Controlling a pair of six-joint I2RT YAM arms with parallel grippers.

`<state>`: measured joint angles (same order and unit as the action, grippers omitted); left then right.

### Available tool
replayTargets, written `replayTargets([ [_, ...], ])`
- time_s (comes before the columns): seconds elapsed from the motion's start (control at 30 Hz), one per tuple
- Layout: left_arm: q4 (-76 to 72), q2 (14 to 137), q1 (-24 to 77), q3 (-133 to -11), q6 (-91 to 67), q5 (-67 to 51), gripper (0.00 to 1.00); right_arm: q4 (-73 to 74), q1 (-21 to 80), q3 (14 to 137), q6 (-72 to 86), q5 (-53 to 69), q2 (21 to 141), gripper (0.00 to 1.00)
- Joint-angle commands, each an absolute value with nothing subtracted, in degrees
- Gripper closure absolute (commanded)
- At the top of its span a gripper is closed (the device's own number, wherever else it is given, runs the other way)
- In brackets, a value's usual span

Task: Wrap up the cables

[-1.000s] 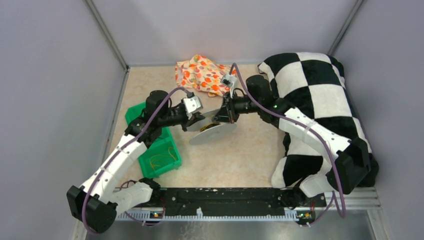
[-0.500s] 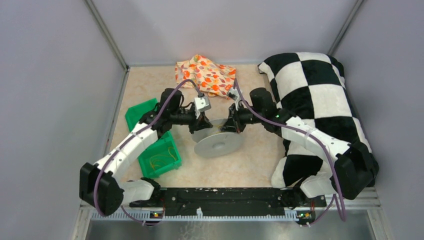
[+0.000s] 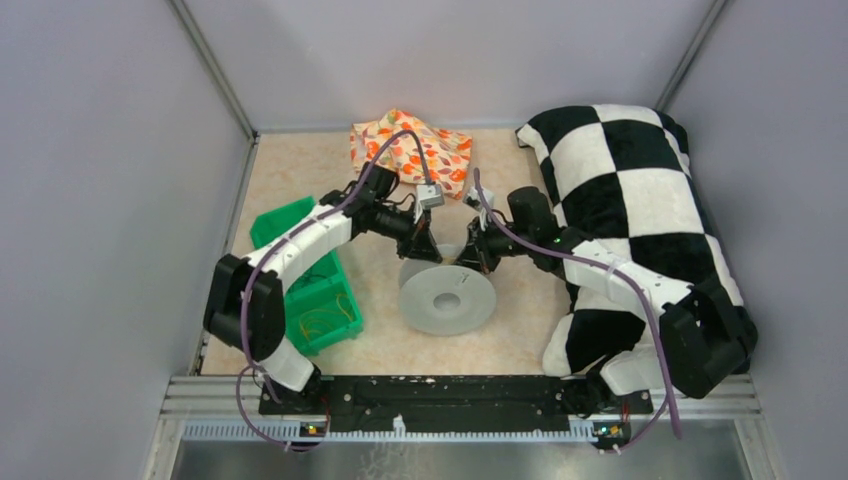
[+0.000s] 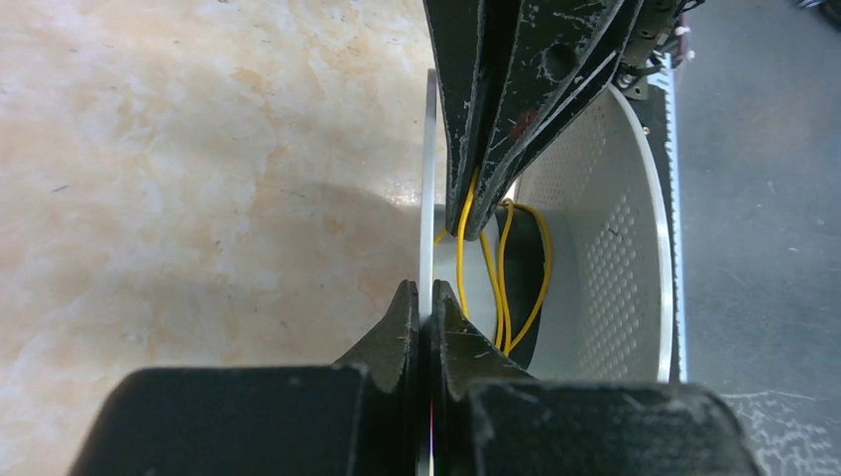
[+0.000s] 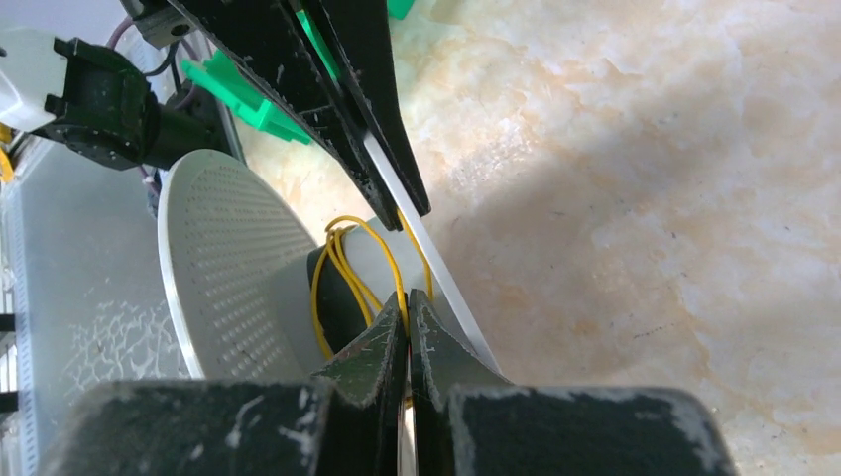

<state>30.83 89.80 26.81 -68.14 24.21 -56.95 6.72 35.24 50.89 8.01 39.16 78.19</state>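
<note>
The grey plastic spool (image 3: 447, 300) stands tilted at mid-table, its near flange facing up. My left gripper (image 4: 425, 290) is shut on the thin edge of one spool flange (image 4: 427, 178); from above, the left gripper (image 3: 425, 240) sits at the spool's back edge, just left of centre. The cables (image 4: 504, 283) are thin yellow strands looped loosely round the hub. My right gripper (image 5: 406, 297) is shut on one yellow strand of the cables (image 5: 342, 263) between the two flanges. From above, the right gripper (image 3: 470, 255) sits at the spool's back edge, just right of centre.
A green bin (image 3: 300, 225) holding more yellow strands (image 3: 325, 320) lies left of the spool, under the left arm. A floral cloth (image 3: 410, 145) lies at the back. A black-and-white checkered pillow (image 3: 630, 210) fills the right side under the right arm.
The spool has shifted toward the near side and tipped so its flange faces up. Both grippers moved with it, staying shut; the left arm has swung out from its base toward the back.
</note>
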Motion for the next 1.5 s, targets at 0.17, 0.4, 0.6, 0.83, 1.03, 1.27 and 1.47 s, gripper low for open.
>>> replayTargets([
  [0.17, 24.9, 99.9, 26.4, -76.7, 24.6, -60.3, 1.00, 0.4, 34.0, 46.4, 12.9, 40.2, 80.7, 1.00],
  [0.4, 27.4, 107.3, 26.3, -83.3, 26.7, -60.9, 1.00, -6.6, 32.4, 43.7, 17.9, 39.8, 83.8, 1.00],
  [0.6, 28.5, 113.0, 26.2, -88.3, 26.8, -59.7, 0.87, -10.1, 31.0, 41.8, 21.0, 39.7, 85.6, 1.00],
  [0.83, 24.3, 117.5, 26.1, -91.5, 24.3, -57.3, 0.85, -15.2, 29.9, 40.1, 25.7, 40.2, 89.6, 1.00],
  [1.03, 22.2, 120.8, 26.0, -93.2, 22.2, -55.1, 0.83, -25.6, 29.6, 38.7, 33.1, 42.6, 96.2, 1.00],
  [1.27, 19.2, 122.7, 25.4, -93.7, 20.2, -50.9, 0.70, -35.6, 29.1, 37.9, 41.2, 43.2, 101.6, 1.00],
  [1.47, 16.5, 122.9, 24.6, -94.4, 19.0, -48.4, 0.59, -36.6, 28.8, 36.8, 41.7, 42.8, 102.0, 1.00],
])
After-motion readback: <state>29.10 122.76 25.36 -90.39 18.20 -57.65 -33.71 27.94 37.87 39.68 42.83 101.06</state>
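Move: Under the left fingers, which pinch a rim of the cable spool, the spool's middle lies about 7 cm back, 1 cm right and 7 cm below. The right hand, pinching the yellow cable between the flanges, has that middle some 5 cm back, 4 cm left and 6 cm below. From the left hand the green tray is about 28 cm left, level in reach, and the patterned cloth about 27 cm ahead and 5 cm left, both some 15 cm below. Lowering the spool with both hands, the left goes forward and down about 10 cm each, drifting 4 cm right, and from midway opens its fingers to let go of the rim. The right keeps its pinch on the cable, first reaching 4 cm forward, then sinking to about 10 cm lower overall while its wrist turns some 30 degrees, tilting and swinging clockwise. ##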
